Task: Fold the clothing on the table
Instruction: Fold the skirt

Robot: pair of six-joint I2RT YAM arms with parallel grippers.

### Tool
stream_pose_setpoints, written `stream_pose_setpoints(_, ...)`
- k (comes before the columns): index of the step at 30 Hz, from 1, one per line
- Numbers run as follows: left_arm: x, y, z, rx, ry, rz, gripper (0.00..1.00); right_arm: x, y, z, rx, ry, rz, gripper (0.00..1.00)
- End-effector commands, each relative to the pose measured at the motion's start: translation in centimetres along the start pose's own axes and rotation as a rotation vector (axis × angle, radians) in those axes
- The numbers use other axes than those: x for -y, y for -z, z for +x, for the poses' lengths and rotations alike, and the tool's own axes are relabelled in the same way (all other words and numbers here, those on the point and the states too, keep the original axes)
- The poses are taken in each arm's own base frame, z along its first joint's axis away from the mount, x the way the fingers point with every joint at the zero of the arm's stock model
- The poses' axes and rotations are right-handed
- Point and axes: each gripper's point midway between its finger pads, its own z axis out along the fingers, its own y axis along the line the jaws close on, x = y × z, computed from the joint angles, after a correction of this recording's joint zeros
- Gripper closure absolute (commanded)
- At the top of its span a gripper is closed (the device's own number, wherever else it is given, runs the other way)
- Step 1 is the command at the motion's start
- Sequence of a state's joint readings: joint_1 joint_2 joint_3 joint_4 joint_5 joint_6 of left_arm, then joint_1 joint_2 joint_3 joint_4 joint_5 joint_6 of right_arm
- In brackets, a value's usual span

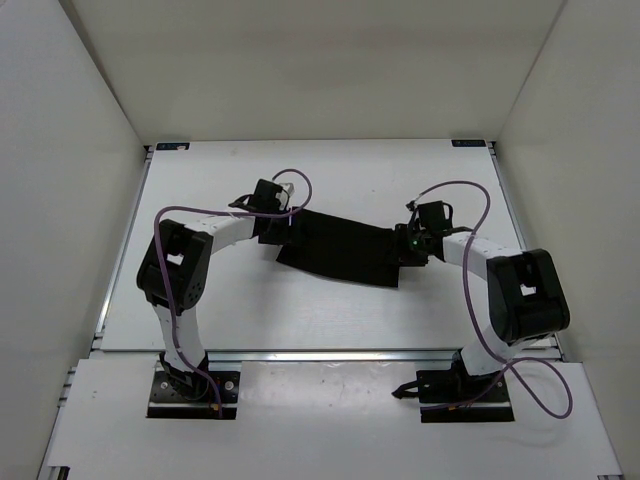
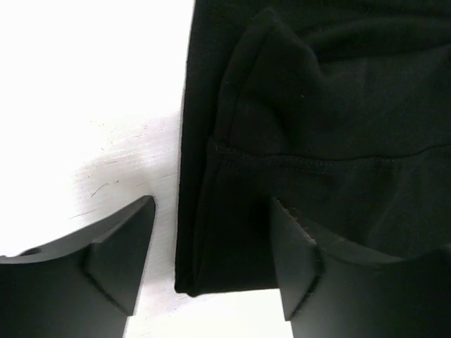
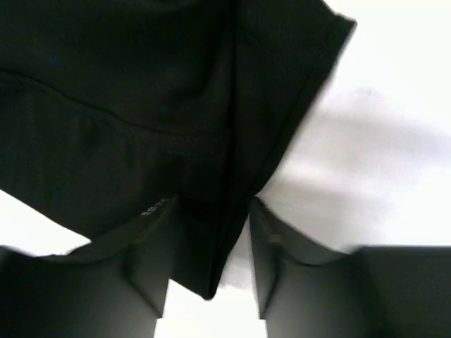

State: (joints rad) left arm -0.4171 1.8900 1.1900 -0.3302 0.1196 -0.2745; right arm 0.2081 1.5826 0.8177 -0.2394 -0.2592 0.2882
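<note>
The black clothing [image 1: 345, 250] lies as a flattened, partly folded strip in the middle of the white table [image 1: 300, 320]. My left gripper [image 1: 274, 234] is at its left end and my right gripper [image 1: 406, 250] at its right end. In the left wrist view the left gripper [image 2: 211, 246] is open and straddles a layered corner of the clothing [image 2: 317, 127], with its left finger [image 2: 120, 246] over bare table. In the right wrist view the right gripper [image 3: 211, 246] is open around an edge of the clothing [image 3: 141, 105]. A gap shows beside its right finger [image 3: 278, 260].
White walls [image 1: 70, 150] close in the table on the left, back and right. An aluminium rail [image 1: 330, 352] runs along the near edge, in front of both arm bases. Purple cables [image 1: 470, 300] loop beside each arm.
</note>
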Motion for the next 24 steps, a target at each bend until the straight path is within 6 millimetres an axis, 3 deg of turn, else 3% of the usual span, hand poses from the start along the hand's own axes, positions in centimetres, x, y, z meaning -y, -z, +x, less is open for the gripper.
stream_pose_setpoints(1, 0.4, 1.0, -1.0, 0.05, 0.042, 0.02, 0.28, 0.2, -1.0, -1.1, 0.019, 0.014, -0.006, 0.63)
stream_pose_setpoints(2, 0.6, 0.9, -0.8, 0.046, 0.042, 0.025, 0.31, 0.3, -1.2, -0.7, 0.006, 0.008, -0.004, 0.72)
stream_pose_setpoints(4, 0.3, 0.5, -0.5, 0.034, 0.066, 0.015, 0.39, 0.7, -1.7, -0.5, -0.007, -0.004, -0.014, 0.77)
stream_pose_setpoints(7, 0.5, 0.1, 0.3, 0.01, 0.083, 0.007, 0.64, 1.1, -1.9, -0.8, -0.009, -0.012, -0.02, 0.93)
stream_pose_setpoints(8, 0.9, -0.1, 0.6, 0.003, 0.091, 0.015, 0.78, 1.3, -2.0, -1.0, -0.011, -0.002, -0.013, 0.99)
stream_pose_setpoints(9, 1.1, -0.4, 0.9, -0.005, 0.109, 0.02, 0.89, 1.2, -1.8, -1.7, -0.003, 0.01, -0.02, 1.0)
stream_pose_setpoints(10, 1.3, -0.1, 0.7, 0.0, 0.113, 0.029, 0.94, 1.6, -1.8, -1.5, -0.017, 0.003, -0.01, 1.0)
stream_pose_setpoints(11, 1.7, -0.3, 1.1, -0.012, 0.124, 0.041, 1.0, 1.9, -1.6, -3.0, 0.008, 0.016, 0.005, 1.0)
stream_pose_setpoints(13, 2.3, -0.4, 1.3, -0.007, 0.137, 0.049, 1.0, 2.1, -1.0, -4.5, 0.012, 0.031, 0.01, 1.0)
stream_pose_setpoints(15, 3.1, -0.6, 1.8, -0.01, 0.172, 0.085, 1.0, 2.1, -0.2, -7.6, 0.054, 0.071, 0.016, 1.0)
stream_pose_setpoints(16, 3.8, -0.5, 1.6, 0.002, 0.18, 0.113, 1.0, 2.1, 0.0, -7.7, 0.038, 0.079, 0.019, 1.0)
stream_pose_setpoints(19, 5.0, -0.8, 2.0, 0.01, 0.207, 0.155, 1.0, 0.8, 1.7, -11.8, 0.101, 0.169, 0.023, 1.0)
stream_pose_setpoints(22, 6.3, -1.4, 2.3, 0.009, 0.227, 0.201, 1.0, -2.3, 2.8, -14.3, 0.137, 0.289, 0.0, 1.0)
stream_pose_setpoints(24, 6.5, -1.7, 2.2, 0.024, 0.242, 0.234, 1.0, -4.7, 2.4, -14.4, 0.118, 0.384, -0.018, 1.0)
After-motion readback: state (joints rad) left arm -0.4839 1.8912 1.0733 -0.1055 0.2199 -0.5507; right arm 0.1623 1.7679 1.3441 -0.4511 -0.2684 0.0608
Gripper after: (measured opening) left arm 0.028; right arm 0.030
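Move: The left hand's fingers stand open astride the folded skirt's left edge, about a centimetre above the pinch spot; from there the skirt's near left corner is some 4 cm back and 3 cm left, its far left corner about 6 cm ahead and 3 cm right. The right hand's half-open fingers straddle the right edge, whose pinch spot lies about 2 cm ahead and 1 cm down; the near right corner is roughly 5 cm back, the far right one 8 cm ahead, both straight in line. Both hands shut their fingers and pinch the skirt's side edges, the right creeping a little forward as it closes, then sweeping forward and up, about 11 cm out and 9 cm high, with its fingertips tilting outward. The left hand, closed on its edge, stays low and carries it some 5 cm right towards the skirt's middle and slightly back, its fingertips swinging about 15 degrees to the right. ##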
